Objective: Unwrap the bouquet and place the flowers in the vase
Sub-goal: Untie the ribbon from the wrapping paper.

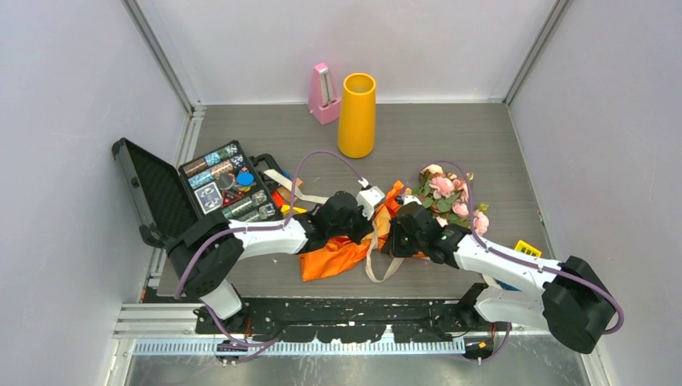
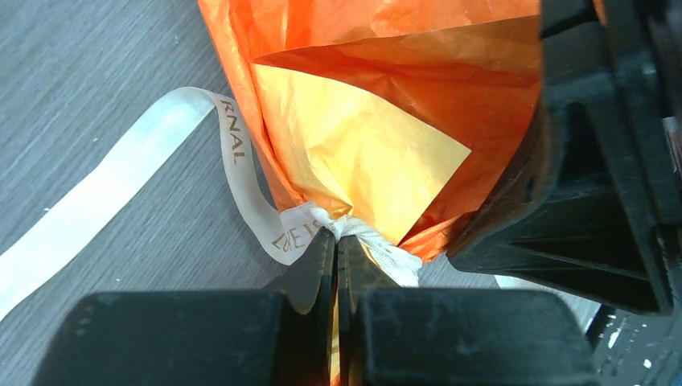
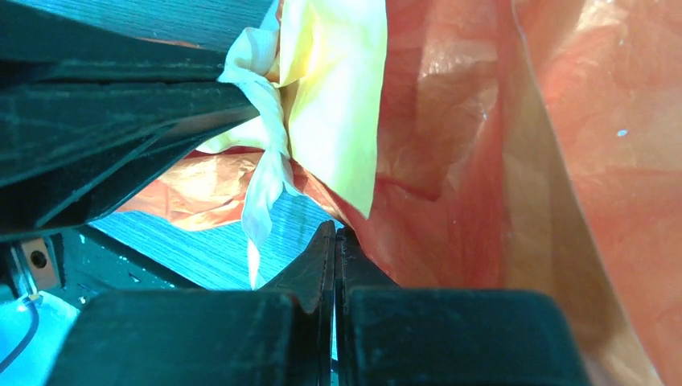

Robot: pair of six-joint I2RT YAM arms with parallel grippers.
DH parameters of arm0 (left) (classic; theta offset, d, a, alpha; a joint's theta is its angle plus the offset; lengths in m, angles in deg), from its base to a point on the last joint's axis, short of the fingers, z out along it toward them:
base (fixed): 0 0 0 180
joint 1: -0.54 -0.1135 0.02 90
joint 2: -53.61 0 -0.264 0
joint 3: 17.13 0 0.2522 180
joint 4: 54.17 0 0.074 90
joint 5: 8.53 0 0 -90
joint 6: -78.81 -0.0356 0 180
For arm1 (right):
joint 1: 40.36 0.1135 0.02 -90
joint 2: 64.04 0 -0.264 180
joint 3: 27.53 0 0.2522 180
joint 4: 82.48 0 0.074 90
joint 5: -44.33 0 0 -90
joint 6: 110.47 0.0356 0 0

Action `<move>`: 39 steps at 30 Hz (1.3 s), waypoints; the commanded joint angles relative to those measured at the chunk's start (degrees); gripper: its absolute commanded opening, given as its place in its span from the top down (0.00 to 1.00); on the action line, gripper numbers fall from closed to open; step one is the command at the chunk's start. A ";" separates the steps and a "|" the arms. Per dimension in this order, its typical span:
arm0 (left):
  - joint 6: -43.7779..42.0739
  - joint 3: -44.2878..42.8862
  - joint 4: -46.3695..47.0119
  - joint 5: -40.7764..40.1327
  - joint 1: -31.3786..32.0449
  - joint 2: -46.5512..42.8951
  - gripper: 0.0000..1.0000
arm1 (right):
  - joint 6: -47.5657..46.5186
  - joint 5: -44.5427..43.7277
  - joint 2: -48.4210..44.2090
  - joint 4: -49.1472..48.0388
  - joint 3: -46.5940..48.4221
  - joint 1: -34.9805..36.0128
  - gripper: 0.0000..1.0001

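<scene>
The bouquet lies mid-table: crinkled orange paper (image 1: 342, 256) towards me, pink flowers (image 1: 446, 193) spilling out at the far right. A beige ribbon (image 1: 380, 267) is tied round its neck, with a loose tail on the table (image 2: 121, 185). My left gripper (image 1: 368, 232) (image 2: 336, 235) is shut, its tips pinching the ribbon at the knot (image 2: 371, 238). My right gripper (image 1: 389, 240) (image 3: 334, 233) faces it from the other side, shut beside the edge of the orange paper (image 3: 450, 177). The yellow-orange vase (image 1: 357, 115) stands upright at the back, apart from both arms.
An open black case (image 1: 217, 189) of small items lies left of the bouquet. A pink metronome (image 1: 323, 94) stands beside the vase. A small yellow object (image 1: 527, 248) sits by the right arm. White walls enclose the table on three sides.
</scene>
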 commanded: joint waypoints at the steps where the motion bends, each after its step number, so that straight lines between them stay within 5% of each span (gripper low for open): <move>1: 6.05 -3.31 -3.33 4.79 -2.56 -2.11 1.00 | 0.89 -1.50 -3.89 -2.62 -0.57 0.17 0.98; 11: 10.01 -6.16 -10.90 12.08 -5.13 -0.48 1.00 | -0.97 1.99 -3.72 -6.52 1.57 -0.26 0.81; 39: 12.97 -7.47 -13.97 13.77 -7.54 1.98 1.00 | -2.20 6.76 7.20 -18.10 -0.23 -1.93 0.78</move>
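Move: The ribbon knot is at my left fingertips, already pinched, about 1 cm right of and 1 cm below the hand point. From my shut, empty right hand it lies some 3 cm ahead, 3 cm left and 2 cm higher. The flowers are about 12 cm ahead and 14 cm right of my right hand. The paper's tail end lies roughly 9 cm left of my left hand, 5 cm nearer the base and 6 cm below. My right hand lifts about 2.5 cm while its fingers part to roughly a fifth of their opening, then travels left and forward, about 4 cm in all, and sinks again so the open tips come round the knot's near end beside my left fingers. My left hand keeps its pinch on the knot, draws about 1.5 cm left and tips some 20 degrees more downward. ##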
